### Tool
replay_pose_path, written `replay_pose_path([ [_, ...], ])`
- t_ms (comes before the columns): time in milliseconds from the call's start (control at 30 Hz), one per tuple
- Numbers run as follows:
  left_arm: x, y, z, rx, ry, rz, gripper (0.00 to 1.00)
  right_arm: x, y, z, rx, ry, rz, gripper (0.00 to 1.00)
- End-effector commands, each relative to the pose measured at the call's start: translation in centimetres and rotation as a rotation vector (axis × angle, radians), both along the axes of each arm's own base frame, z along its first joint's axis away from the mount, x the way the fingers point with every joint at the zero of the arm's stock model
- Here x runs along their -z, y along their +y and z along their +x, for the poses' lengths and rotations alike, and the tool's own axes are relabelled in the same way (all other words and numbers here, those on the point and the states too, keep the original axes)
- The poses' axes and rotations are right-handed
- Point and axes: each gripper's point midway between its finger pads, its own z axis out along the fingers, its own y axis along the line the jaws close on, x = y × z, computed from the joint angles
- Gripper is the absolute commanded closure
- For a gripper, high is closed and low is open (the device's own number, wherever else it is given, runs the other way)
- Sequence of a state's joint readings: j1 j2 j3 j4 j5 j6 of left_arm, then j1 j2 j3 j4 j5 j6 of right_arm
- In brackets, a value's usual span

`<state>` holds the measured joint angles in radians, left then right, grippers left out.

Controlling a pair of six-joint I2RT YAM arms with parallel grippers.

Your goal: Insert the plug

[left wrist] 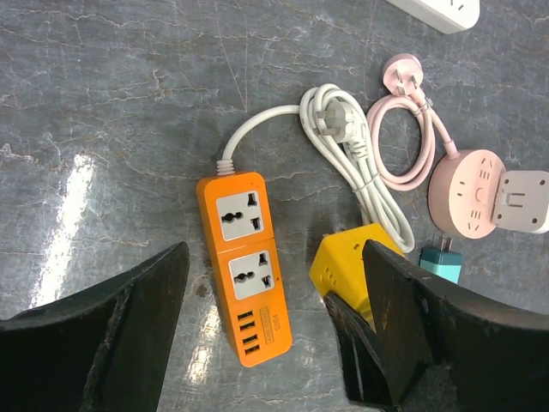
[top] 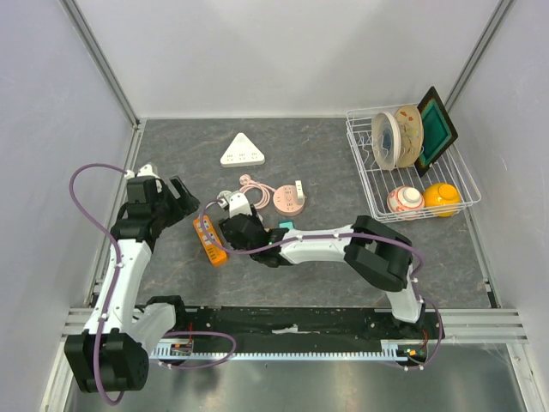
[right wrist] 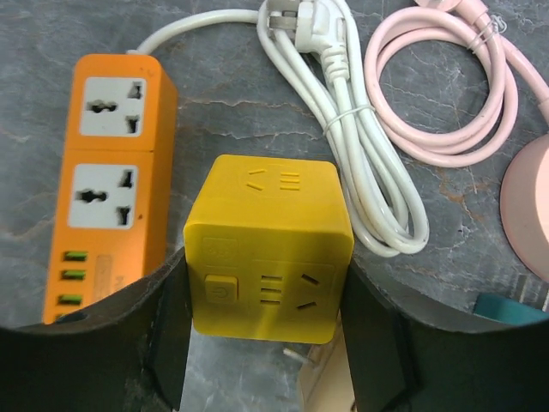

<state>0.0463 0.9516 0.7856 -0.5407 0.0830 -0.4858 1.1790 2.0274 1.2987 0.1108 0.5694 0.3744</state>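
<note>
My right gripper (right wrist: 266,287) is shut on a yellow cube plug adapter (right wrist: 270,249) and holds it just above the table, with a metal prong showing beneath it. The orange power strip (right wrist: 107,189) lies right beside it on the left, its two universal sockets facing up. In the top view my right gripper (top: 235,230) covers the cube next to the orange strip (top: 210,241). My left gripper (left wrist: 273,283) is open above the orange strip (left wrist: 244,257), and the yellow cube (left wrist: 347,262) shows by its right finger. In the top view my left gripper (top: 182,200) sits left of the strip.
The strip's white cable and plug (left wrist: 343,137) lie coiled behind it. A pink round power strip (left wrist: 470,193) carries a white adapter (left wrist: 523,202). A teal plug (left wrist: 441,262) lies beside it. A white triangular strip (top: 243,152) is farther back, and a dish rack (top: 412,167) stands at right.
</note>
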Motion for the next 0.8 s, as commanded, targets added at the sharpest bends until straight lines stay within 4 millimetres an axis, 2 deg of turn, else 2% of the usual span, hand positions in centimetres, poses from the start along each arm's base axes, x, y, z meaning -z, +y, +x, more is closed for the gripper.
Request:
replay_pose_path([
  [0,-1.2,-0.5,0.5,0.062,-0.079,0.016,0.12,-10.6,0.5,0.2,-0.030,-0.004,0.212,1.00],
  [33,-1.4,-0.6,0.5,0.069,-0.087,0.012,0.12,-11.3,-0.3,0.9,-0.028,0.012,0.231,1.00],
  [100,-1.4,-1.1,0.4,0.096,-0.095,-0.003,0.12,-13.1,-1.0,0.4,-0.071,0.079,0.291,1.00],
  [133,-1.6,-1.4,0.4,0.109,-0.102,-0.008,0.11,-13.4,-2.2,1.5,-0.055,0.103,0.308,1.00],
  [167,-1.8,-1.9,0.5,0.134,-0.116,-0.024,0.12,-14.5,-2.9,1.7,-0.059,0.123,0.338,1.00],
  [200,-2.0,-2.2,0.5,0.155,-0.128,-0.029,0.12,-14.2,-3.2,1.0,-0.099,0.192,0.345,1.00],
  [233,-2.2,-2.5,0.5,0.171,-0.137,-0.034,0.12,-14.4,-4.4,2.0,-0.071,0.220,0.367,1.00],
  [267,-2.5,-3.1,0.5,0.207,-0.150,-0.053,0.12,-15.5,-5.2,1.9,-0.077,0.235,0.392,1.00],
  [300,-2.4,-3.5,0.4,0.235,-0.157,-0.059,0.11,-15.3,-5.8,1.5,-0.089,0.275,0.386,1.00],
  [367,-2.4,-4.7,0.2,0.296,-0.169,-0.098,0.11,-16.5,-7.7,2.4,-0.056,0.292,0.411,1.00],
  [400,-2.4,-5.2,0.2,0.314,-0.178,-0.113,0.11,-16.6,-8.0,1.7,-0.087,0.336,0.414,1.00],
  [433,-2.2,-5.6,0.2,0.327,-0.169,-0.130,0.11,-16.8,-8.9,2.3,-0.075,0.347,0.426,1.00],
  [500,-2.3,-6.5,0.0,0.356,-0.157,-0.169,0.11,-17.8,-9.9,2.1,-0.078,0.371,0.465,1.00],
  [600,-1.9,-8.0,-0.4,0.398,-0.129,-0.201,0.11,-18.4,-11.5,2.1,-0.092,0.412,0.507,1.00],
  [767,-0.1,-8.9,-0.8,0.363,-0.048,-0.187,0.11,-19.1,-13.5,1.8,-0.162,0.466,0.558,1.00],
])
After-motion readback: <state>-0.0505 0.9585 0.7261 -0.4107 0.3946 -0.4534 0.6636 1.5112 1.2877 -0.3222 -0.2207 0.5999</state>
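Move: The right hand already grips the yellow cube plug. From this hand the pink round socket lies about 15 cm to the right and 8 cm ahead, some 4 cm lower; the coiled white cord is 4 cm right and 6 ahead, the orange strip 5 cm left and 2 back, the tan cube 9 cm right and 3 back. From the left hand, open and empty, the yellow cube is about 13 cm right, 1 back and 9 below. Up first and fast, then sweeping to its right, the right hand carries the gripped yellow cube away from the orange strip, about 16 cm higher and 13 cm across, while its wrist rolls some 35 degrees so the fingers point more leftward. The left hand, fingers still wide open, swings about 8 cm right over the strip's upper end, turning roughly 20 degrees clockwise. ##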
